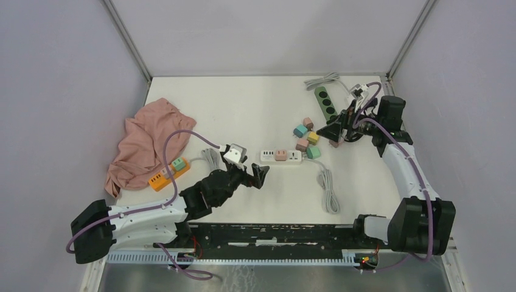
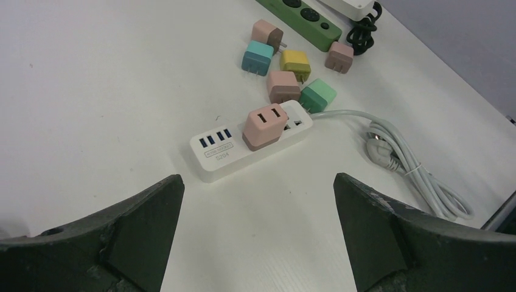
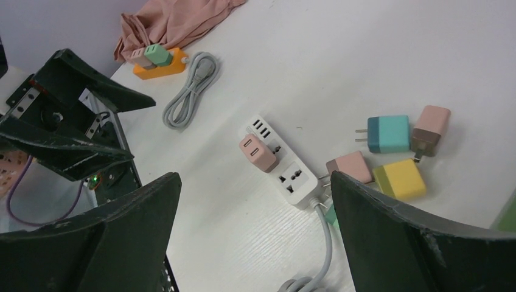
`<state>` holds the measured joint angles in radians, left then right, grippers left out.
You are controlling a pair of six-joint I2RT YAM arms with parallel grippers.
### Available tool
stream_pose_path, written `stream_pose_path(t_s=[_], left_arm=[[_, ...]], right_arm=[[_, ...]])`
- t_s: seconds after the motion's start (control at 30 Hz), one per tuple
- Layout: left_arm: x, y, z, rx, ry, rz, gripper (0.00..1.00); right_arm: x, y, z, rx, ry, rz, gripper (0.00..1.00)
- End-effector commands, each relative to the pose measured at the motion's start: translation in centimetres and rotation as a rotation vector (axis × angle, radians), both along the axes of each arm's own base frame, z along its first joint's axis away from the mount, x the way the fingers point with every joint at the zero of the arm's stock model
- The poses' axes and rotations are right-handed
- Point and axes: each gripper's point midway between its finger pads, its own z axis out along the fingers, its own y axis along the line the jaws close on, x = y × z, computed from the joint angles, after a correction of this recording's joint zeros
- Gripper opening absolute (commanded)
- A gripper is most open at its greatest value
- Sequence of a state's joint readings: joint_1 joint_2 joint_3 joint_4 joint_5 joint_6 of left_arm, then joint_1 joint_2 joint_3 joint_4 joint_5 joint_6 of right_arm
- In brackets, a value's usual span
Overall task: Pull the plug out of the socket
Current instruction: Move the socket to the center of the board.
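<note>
A white power strip, the socket (image 1: 291,156) (image 2: 222,153) (image 3: 292,177), lies mid-table with a pink plug (image 1: 280,154) (image 2: 264,125) (image 3: 258,152) seated in it, standing upright. My left gripper (image 1: 251,176) (image 2: 258,182) is open, just short of the strip's USB end, with only bare table between its fingers. My right gripper (image 1: 333,129) (image 3: 255,179) is open too, held above the table to the right of the strip, touching nothing.
Several loose coloured plugs (image 1: 307,137) lie right of the strip, whose cable (image 1: 328,191) is coiled toward the front. A green power strip (image 1: 325,102) lies at the back right. An orange strip (image 1: 164,176) and a pink cloth (image 1: 149,143) are on the left.
</note>
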<state>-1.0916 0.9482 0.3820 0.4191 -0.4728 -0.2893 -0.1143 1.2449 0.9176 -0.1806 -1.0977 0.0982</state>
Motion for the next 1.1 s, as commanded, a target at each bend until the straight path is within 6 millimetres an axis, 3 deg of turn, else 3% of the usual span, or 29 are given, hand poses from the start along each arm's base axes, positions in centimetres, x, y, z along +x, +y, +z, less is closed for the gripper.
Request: stream_pose_path(t_s=[0.0,0.13,0.53,0.8,1.07], left_arm=[[0.7,1.3,0.3,0.025,-0.043,0.066,0.99],[0.8,1.7,-0.2,0.034,-0.039,0.081,0.99],[0.9,2.5,-2.0,0.053,-0.02,0.117,0.99],[0.7,3.3,-2.8,0.05,-0.011,0.131,0.99],[0.2,4.5,-3.3,0.037,-0.012,0.142,0.99]], right_arm=[[-1.7,2.8,0.2,-0.022,-0.086,0.161,1.0],[-3.2,5.0,-1.0,-0.108,-0.128,0.265,1.0],[-4.7,10.1,-3.7,-0.441,-0.253,0.472,1.0],[-2.9,13.0,-7.6,-0.692,-0.316,0.538,1.0],[-1.5,15.1,-10.9,-0.764,-0.405,0.697,0.97]])
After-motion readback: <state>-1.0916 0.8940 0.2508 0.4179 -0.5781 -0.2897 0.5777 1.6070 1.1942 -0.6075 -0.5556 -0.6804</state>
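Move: The pink plug standing on the white socket is about 15 cm to the left of my right hand, some 18 cm below and nearly level with it, perhaps 1 cm back. Around it, from the same hand, the mint plug lies 2 cm left and 1 cm ahead, the loose pink plug 6 cm left and 4 cm ahead, and the yellow plug 2 cm left and 7 cm ahead. From my left hand the plug on the socket is about 14 cm ahead, 8 cm right and 13 cm below. I sweep my right hand left some 14 cm, over the loose plugs towards the pink plug on the socket, easing back 4 cm and dropping about 12 cm, steepest at the end. On the way the wrist rolls and turns counter-clockwise, and the wide-open fingers tip to point left and steeply down, still clear of the plug. My left hand, also open, shifts about 4 cm left and sinks as much. ##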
